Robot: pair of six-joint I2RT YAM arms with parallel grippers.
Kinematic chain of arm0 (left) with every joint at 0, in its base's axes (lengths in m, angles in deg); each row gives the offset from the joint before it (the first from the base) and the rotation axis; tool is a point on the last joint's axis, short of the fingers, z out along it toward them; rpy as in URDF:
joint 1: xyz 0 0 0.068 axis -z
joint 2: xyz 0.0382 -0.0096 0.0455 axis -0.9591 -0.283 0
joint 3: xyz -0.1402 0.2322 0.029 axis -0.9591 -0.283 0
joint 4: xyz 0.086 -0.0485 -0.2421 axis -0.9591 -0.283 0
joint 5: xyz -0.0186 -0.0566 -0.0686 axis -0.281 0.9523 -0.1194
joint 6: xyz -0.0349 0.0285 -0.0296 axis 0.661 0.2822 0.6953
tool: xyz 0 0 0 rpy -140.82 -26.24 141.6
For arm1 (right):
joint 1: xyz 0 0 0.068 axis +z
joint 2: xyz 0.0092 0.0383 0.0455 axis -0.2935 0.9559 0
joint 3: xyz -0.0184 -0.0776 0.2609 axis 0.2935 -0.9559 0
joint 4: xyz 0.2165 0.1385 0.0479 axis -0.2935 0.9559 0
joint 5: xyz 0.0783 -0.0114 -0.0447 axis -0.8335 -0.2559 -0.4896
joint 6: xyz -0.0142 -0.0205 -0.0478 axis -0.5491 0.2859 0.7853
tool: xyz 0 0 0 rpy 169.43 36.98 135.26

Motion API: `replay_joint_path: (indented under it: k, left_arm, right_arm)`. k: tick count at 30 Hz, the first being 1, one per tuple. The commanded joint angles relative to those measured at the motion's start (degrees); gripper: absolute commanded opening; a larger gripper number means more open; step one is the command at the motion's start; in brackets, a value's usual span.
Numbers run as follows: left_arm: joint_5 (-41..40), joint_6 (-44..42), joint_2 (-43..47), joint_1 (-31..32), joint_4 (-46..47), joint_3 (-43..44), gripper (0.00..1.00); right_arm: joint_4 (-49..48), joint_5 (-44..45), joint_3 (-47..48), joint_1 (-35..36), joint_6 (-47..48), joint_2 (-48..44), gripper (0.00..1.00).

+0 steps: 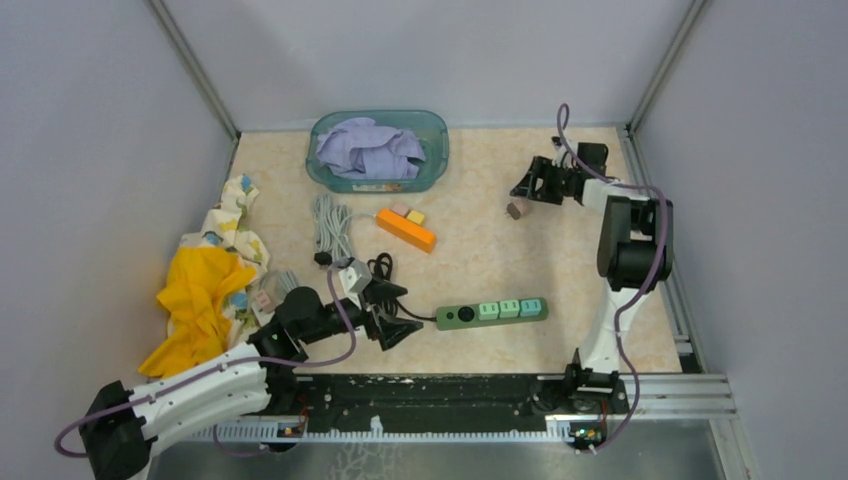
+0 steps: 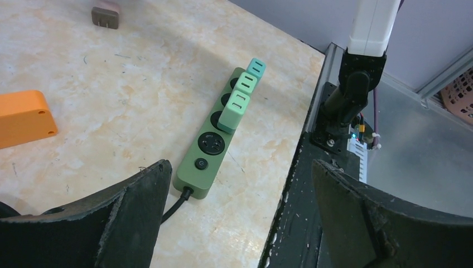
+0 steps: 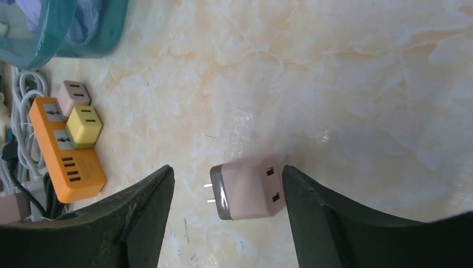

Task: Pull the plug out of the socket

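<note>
A green socket strip (image 1: 470, 314) (image 2: 207, 151) lies near the table's front edge with three green plugs (image 1: 509, 308) (image 2: 235, 110) in it. My left gripper (image 1: 403, 311) (image 2: 241, 164) stands open just left of the strip's cord end, with nothing between its fingers. At the far right my right gripper (image 1: 527, 196) (image 3: 227, 170) is open. A loose pink plug (image 3: 251, 187) (image 1: 516, 210) (image 2: 106, 15) with two bare prongs sits between its fingers. The plug is against the right finger and apart from the left one.
An orange socket strip (image 1: 405, 229) (image 3: 67, 148) carries a pink and a yellow plug. Behind it is a teal basin (image 1: 436, 150) with lilac cloth. White and black cables (image 1: 330, 228) and yellow cloth (image 1: 200, 300) lie at left. A black rail (image 1: 440, 392) borders the front.
</note>
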Motion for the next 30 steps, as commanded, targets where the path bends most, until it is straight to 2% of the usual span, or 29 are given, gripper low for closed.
replay_joint_path:
  k: [1,4,8,11,15,19,23,25,30]
  left_arm:
    - [2.59,0.11,0.19,-0.27,3.12,-0.69,1.00]
    - [2.99,-1.38,-1.01,-0.55,3.86,-0.57,1.00]
    - [5.38,-1.82,-4.77,-1.60,8.46,-0.88,1.00]
    - [7.00,-2.12,-8.94,-2.56,10.30,0.33,1.00]
    - [8.32,-3.70,-13.58,-3.44,10.30,2.66,1.00]
    - [9.03,-2.80,-15.58,-4.37,11.31,3.33,1.00]
    - [7.94,0.90,-14.31,-4.52,14.84,1.77,1.00]
    - [6.95,2.98,-13.10,-4.48,16.36,0.85,1.00]
    - [6.16,8.41,-12.08,-4.50,23.21,-2.81,1.00]
  right_arm:
    - [4.19,1.06,2.87,-1.70,6.11,-3.12,0.75]
    - [8.18,3.31,1.31,-1.88,13.04,-7.81,0.84]
    - [15.38,2.70,-0.46,-1.86,25.64,-14.14,0.88]
    - [19.97,-1.43,-2.64,-1.93,34.69,-19.76,0.91]
    - [22.35,-6.36,-6.22,-2.04,40.94,-27.49,0.99]
    - [19.91,-15.05,-11.20,-2.04,39.66,-31.38,0.99]
    - [9.09,-28.98,-18.79,-2.04,34.24,-33.91,0.99]
    - [0.59,-31.46,-22.30,-2.03,27.55,-36.10,0.99]
    - [-7.62,-36.69,-26.82,-1.97,22.85,-41.34,0.99]
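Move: Right beneath the right hand, about 2 cm down and 1 cm to its left, lies the pink plug. The nearest-to-centre green plug on the green socket strip is some 28 cm back and 13 cm left, about level in height; the middle green plug sits 5 cm to the right of it and the teal one 10 cm. From the left hand that first green plug is about 20 cm right, 7 cm forward and 12 cm lower. Finishing its opening around the pink plug, the right hand shifts some 3 cm right to clear it, then rises about 12 cm while swinging back some 16 cm and turning left towards the green strip, sinking slightly at the end. Its wrist swivels about 30 degrees counter-clockwise and tips up. The open left hand dips 3–4 cm and comes back up, edging right and forward towards the strip. ##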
